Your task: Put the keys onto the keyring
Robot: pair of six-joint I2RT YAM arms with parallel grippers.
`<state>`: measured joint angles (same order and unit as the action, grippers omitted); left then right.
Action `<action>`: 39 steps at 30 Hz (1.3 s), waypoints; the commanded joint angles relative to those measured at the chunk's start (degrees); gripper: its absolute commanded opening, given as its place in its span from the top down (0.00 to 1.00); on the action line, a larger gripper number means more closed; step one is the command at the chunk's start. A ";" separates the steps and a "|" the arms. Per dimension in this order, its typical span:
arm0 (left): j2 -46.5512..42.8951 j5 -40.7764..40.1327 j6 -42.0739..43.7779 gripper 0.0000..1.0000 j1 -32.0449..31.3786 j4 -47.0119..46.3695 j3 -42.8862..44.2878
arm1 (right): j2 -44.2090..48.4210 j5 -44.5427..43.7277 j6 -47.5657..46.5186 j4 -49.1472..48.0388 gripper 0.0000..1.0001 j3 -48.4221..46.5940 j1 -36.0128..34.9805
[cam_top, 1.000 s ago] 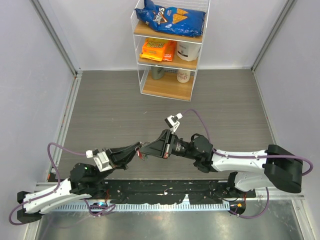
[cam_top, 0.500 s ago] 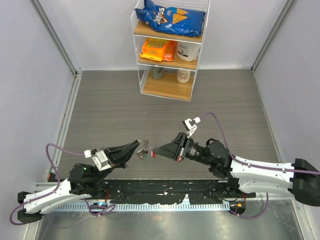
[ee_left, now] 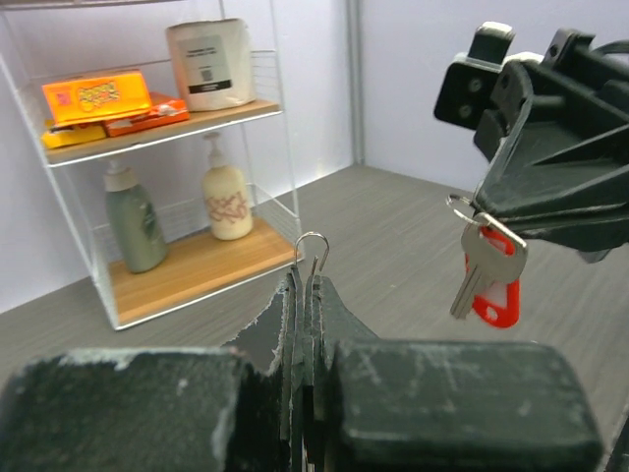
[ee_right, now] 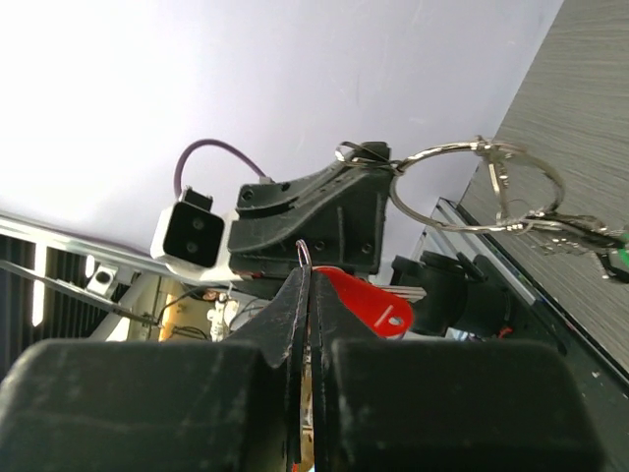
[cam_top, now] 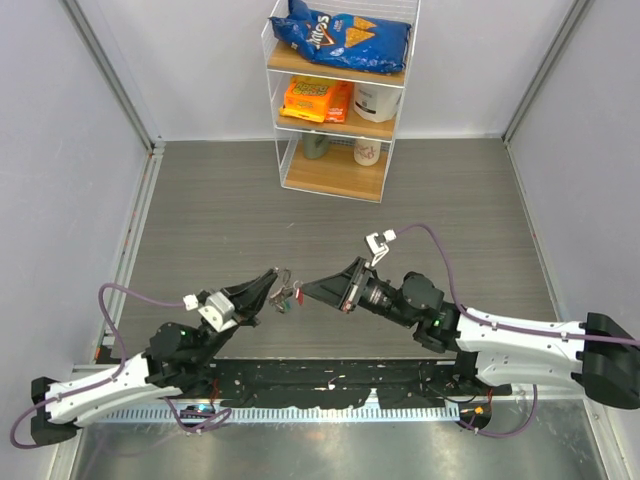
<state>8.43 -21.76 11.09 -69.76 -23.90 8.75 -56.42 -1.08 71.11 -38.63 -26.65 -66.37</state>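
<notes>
My left gripper (cam_top: 272, 284) is shut on the keyring (cam_top: 287, 278), a thin silver wire ring. In the left wrist view only the ring's top loop (ee_left: 312, 246) sticks up from the shut left gripper (ee_left: 307, 285). The right wrist view shows the whole keyring (ee_right: 477, 187), with a green-headed key (ee_right: 611, 258) hanging from it. My right gripper (cam_top: 308, 290) is shut on the small loop of a silver key with a red tag (ee_left: 494, 300), which dangles below it. This red-tagged key (ee_right: 369, 303) hangs a short way right of the keyring, apart from it.
A white wire shelf rack (cam_top: 335, 150) stands at the back of the table with a chip bag, orange boxes and bottles. Grey walls close in both sides. Both arms meet near the table's front edge, above the black rail.
The right gripper pulled back to the right with the red-tagged key, then came in close to the keyring again. The left gripper shifted slightly toward the shelf rack.
</notes>
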 commanded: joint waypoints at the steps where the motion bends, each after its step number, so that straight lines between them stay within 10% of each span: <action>1: 2.20 -5.92 7.00 1.00 -0.12 -9.75 1.00 | -2.37 -3.40 2.71 -1.97 0.94 -5.59 -0.16; 39: 2.03 -1.88 13.87 1.00 -0.12 -22.15 -4.71 | -17.05 -2.88 11.33 -5.22 0.94 -14.13 1.42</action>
<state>10.09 -24.84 24.21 -69.76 -40.49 3.90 -72.29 -3.92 80.77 -40.73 -37.67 -65.21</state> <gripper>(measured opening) 0.029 0.062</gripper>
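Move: The right hand, with the red key and its small split ring pinched at the tips, has the keyring's open end about 6 cm to its left, 3 cm ahead and a centimetre lower, sticking out of the left fingers. The keyring's hoop hangs 4 cm left, 2 cm ahead and 4 cm below the right hand; the hanging keys are 4 cm left, 3 cm back and 7 cm below. From the left hand the red key is roughly 5 cm right, 5 cm back and 2 cm down. The right hand carries the red key left about 5 cm and forward 4 cm towards the keyring's open end, bobbing up and down by a centimetre or so on the way and rolling some 10 degrees, its shut fingers keeping their pinch. The left hand still grips the keyring and shifts some 2 cm left and nearly as far up, with an early nudge forward, turning counter-clockwise and tipping its fingertips up by about 10 degrees each, so that the right hand closes in from the side and brings the key's split ring right beside the open end. ##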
